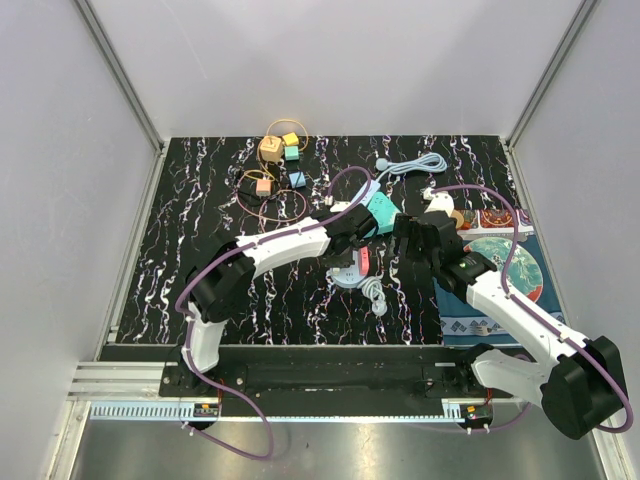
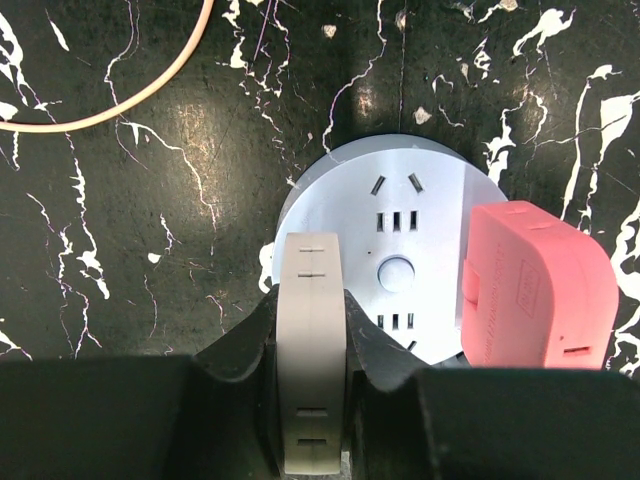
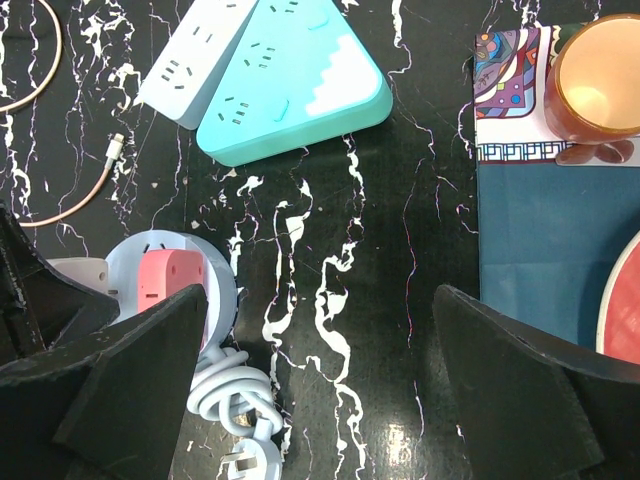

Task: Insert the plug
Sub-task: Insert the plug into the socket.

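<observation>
My left gripper [image 2: 312, 335] is shut on a pale grey plug [image 2: 315, 300], which stands upright between the black fingers. The plug hangs over the left edge of a round light-blue socket hub [image 2: 400, 220]. A pink adapter [image 2: 535, 290] sits on the hub's right side. In the top view the left gripper [image 1: 350, 236] is above the hub [image 1: 343, 275]. My right gripper [image 3: 320, 340] stands open over bare tabletop just right of the hub [image 3: 135, 255], with nothing between its fingers.
The hub's coiled white cord [image 3: 225, 395] lies beside it. A teal triangular power strip [image 3: 300, 70] and a white strip [image 3: 190, 60] lie behind. A blue mat [image 3: 540, 240] with an orange cup [image 3: 600, 75] is on the right. Small blocks and thin cables [image 1: 280, 160] lie at the back.
</observation>
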You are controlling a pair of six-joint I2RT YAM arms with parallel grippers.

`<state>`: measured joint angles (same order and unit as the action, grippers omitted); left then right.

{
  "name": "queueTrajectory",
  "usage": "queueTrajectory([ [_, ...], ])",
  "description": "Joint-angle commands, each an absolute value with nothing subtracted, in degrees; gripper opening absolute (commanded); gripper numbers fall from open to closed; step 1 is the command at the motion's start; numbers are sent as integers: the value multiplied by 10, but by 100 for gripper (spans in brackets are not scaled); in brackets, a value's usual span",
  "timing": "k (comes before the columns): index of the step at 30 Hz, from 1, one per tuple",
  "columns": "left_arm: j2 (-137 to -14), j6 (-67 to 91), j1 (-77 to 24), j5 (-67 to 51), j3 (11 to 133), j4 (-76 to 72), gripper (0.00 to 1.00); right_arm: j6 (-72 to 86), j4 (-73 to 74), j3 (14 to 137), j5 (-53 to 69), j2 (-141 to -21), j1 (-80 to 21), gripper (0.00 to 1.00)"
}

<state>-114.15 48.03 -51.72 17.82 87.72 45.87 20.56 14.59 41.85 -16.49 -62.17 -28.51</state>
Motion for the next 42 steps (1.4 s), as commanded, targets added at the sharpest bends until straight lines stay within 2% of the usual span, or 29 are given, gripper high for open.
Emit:
queueTrajectory([
  [1,-1183,481,-516,162,873,454,0,200,118,415,-169,-610,-293,100],
  [16,-1169,490,-508,149,806,421,0,199,114,412,-167,-608,-294,100],
  [24,-1155,491,-508,149,817,426,0,197,113,412,-166,-608,-295,100],
  [25,-1151,491,-509,150,821,426,3,196,112,412,-165,-608,-295,100],
  [26,-1147,490,-508,153,824,426,12,196,111,412,-165,-608,-296,100],
  [30,-1129,492,-507,163,851,429,31,195,111,412,-162,-607,-296,100],
  [37,-1114,494,-499,171,879,431,48,192,107,411,-153,-606,-296,100],
  [42,-1102,491,-497,173,881,437,50,193,107,411,-152,-606,-298,100],
])
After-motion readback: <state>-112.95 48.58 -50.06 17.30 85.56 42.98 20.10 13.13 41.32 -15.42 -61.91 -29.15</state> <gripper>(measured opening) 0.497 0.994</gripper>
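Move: The white plug, already gripped by the left hand, is over the left part of the round socket, whose middle lies about 3 cm to the right, 1 cm ahead and 4 cm below. The red plug stands some 6 cm right and 1 cm ahead, nearly level in height; the coiled cord lies 8 cm right and 5 cm back, the teal power strip 10 cm right and 14 cm ahead. From the right hand the round socket is about 13 cm left, 2 cm back and 13 cm lower. The white plug, still pinched, is pressed down into the left side of the round socket by the left hand, which sinks just under 1 cm with a slight wrist tilt and holds there briefly. Then the fingers open to about half, letting go of the plug's sides, while the hand eases back up by about as much, drifting slightly forward and left. ##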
